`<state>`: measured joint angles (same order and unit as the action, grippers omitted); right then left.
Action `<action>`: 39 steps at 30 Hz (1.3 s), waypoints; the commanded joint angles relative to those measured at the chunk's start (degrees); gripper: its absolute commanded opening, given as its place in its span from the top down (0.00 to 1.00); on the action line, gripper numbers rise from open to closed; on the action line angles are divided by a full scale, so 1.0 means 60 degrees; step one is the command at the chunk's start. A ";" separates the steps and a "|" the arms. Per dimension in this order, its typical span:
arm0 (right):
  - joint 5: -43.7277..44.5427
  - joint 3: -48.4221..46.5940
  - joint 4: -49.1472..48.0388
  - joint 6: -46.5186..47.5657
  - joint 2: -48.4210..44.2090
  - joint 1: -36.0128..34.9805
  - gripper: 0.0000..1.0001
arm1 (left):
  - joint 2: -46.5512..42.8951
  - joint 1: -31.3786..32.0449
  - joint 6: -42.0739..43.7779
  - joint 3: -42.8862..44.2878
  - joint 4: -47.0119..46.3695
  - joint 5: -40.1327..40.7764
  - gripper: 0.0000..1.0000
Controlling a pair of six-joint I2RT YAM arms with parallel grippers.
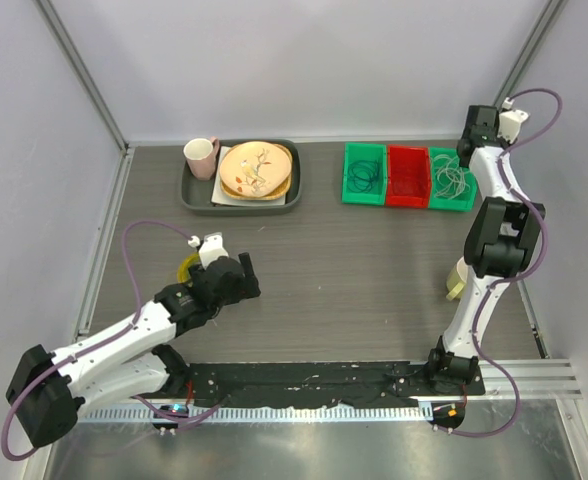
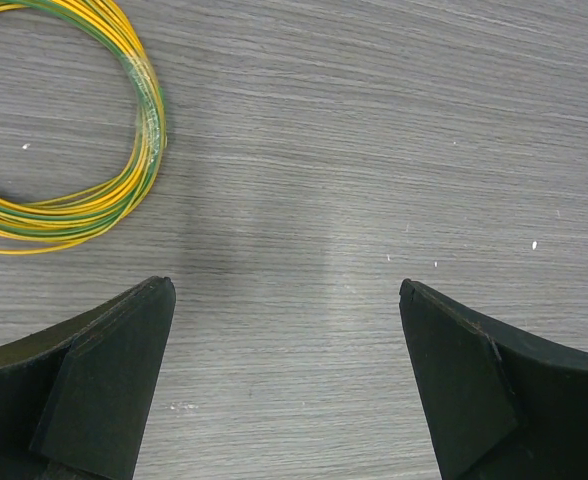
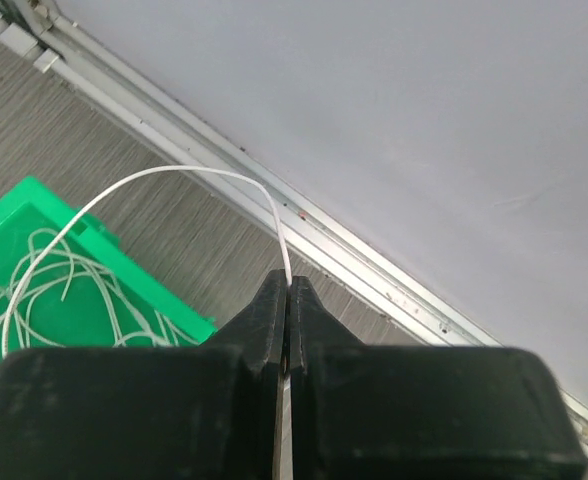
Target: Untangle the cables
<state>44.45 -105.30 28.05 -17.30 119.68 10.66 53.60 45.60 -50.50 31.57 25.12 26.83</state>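
Observation:
My right gripper (image 1: pixel 465 156) (image 3: pixel 287 283) is shut on one thin white cable (image 3: pixel 174 175). The cable arcs up from the fingertips and down into the right green bin (image 1: pixel 452 200) (image 3: pixel 94 235), where several loose white cables (image 1: pixel 454 180) (image 3: pixel 54 290) lie. The left green bin (image 1: pixel 365 195) holds dark cables (image 1: pixel 364 175). A red bin (image 1: pixel 407 178) stands between them; it looks empty. My left gripper (image 1: pixel 242 280) (image 2: pixel 285 287) is open and empty, low over bare table, right of the yellow-green wire ring (image 1: pixel 185 270) (image 2: pixel 124 190).
A dark tray (image 1: pixel 189 195) at the back left holds a pink mug (image 1: pixel 201 157) and stacked plates (image 1: pixel 256 170). A pale roll-like object (image 1: pixel 456 281) sits beside the right arm. A black mat (image 1: pixel 304 383) runs along the near edge. Walls close in the back and right.

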 commanded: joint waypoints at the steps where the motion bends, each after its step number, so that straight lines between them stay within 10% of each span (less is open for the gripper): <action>1: 0.0239 -0.0380 -0.0032 0.0568 0.0268 -0.0603 0.99 | -0.0013 -0.0086 0.0126 -0.0003 -0.0408 -0.0077 0.00; 18: -0.2412 -0.0995 0.1227 0.0130 0.1059 -0.0765 0.94 | -0.0365 -0.0218 0.0082 -0.0164 -0.0335 -0.0165 0.00; 33: -0.3346 -0.1144 0.1799 0.0350 -0.1399 -0.0648 0.11 | -0.0672 -0.0218 -0.0284 0.0567 0.0543 -0.0370 0.00; 39: -0.4493 0.1033 0.1420 -0.0339 -0.3812 -0.1378 0.08 | -0.0658 -0.0233 -0.0518 0.1051 0.1567 0.0010 0.00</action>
<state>22.20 -106.72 38.54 -16.58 109.16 6.11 50.37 44.53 -52.18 34.37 29.87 24.91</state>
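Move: The right hand, still pinching the white cable's end, is beside the right green compartment: its middle lies roughly 11 cm left, 2 cm ahead and 14 cm below. The red compartment is about 21 cm left and the left green compartment some 31 cm left, both 2 cm ahead. The yellow mug stands 20 cm back and 15 cm left. From the idle left hand, the right green compartment is about 29 cm ahead, 45 cm right. The right hand brings the white cable 7 cm left and down, opens wide over its compartment, rises 12 cm. ##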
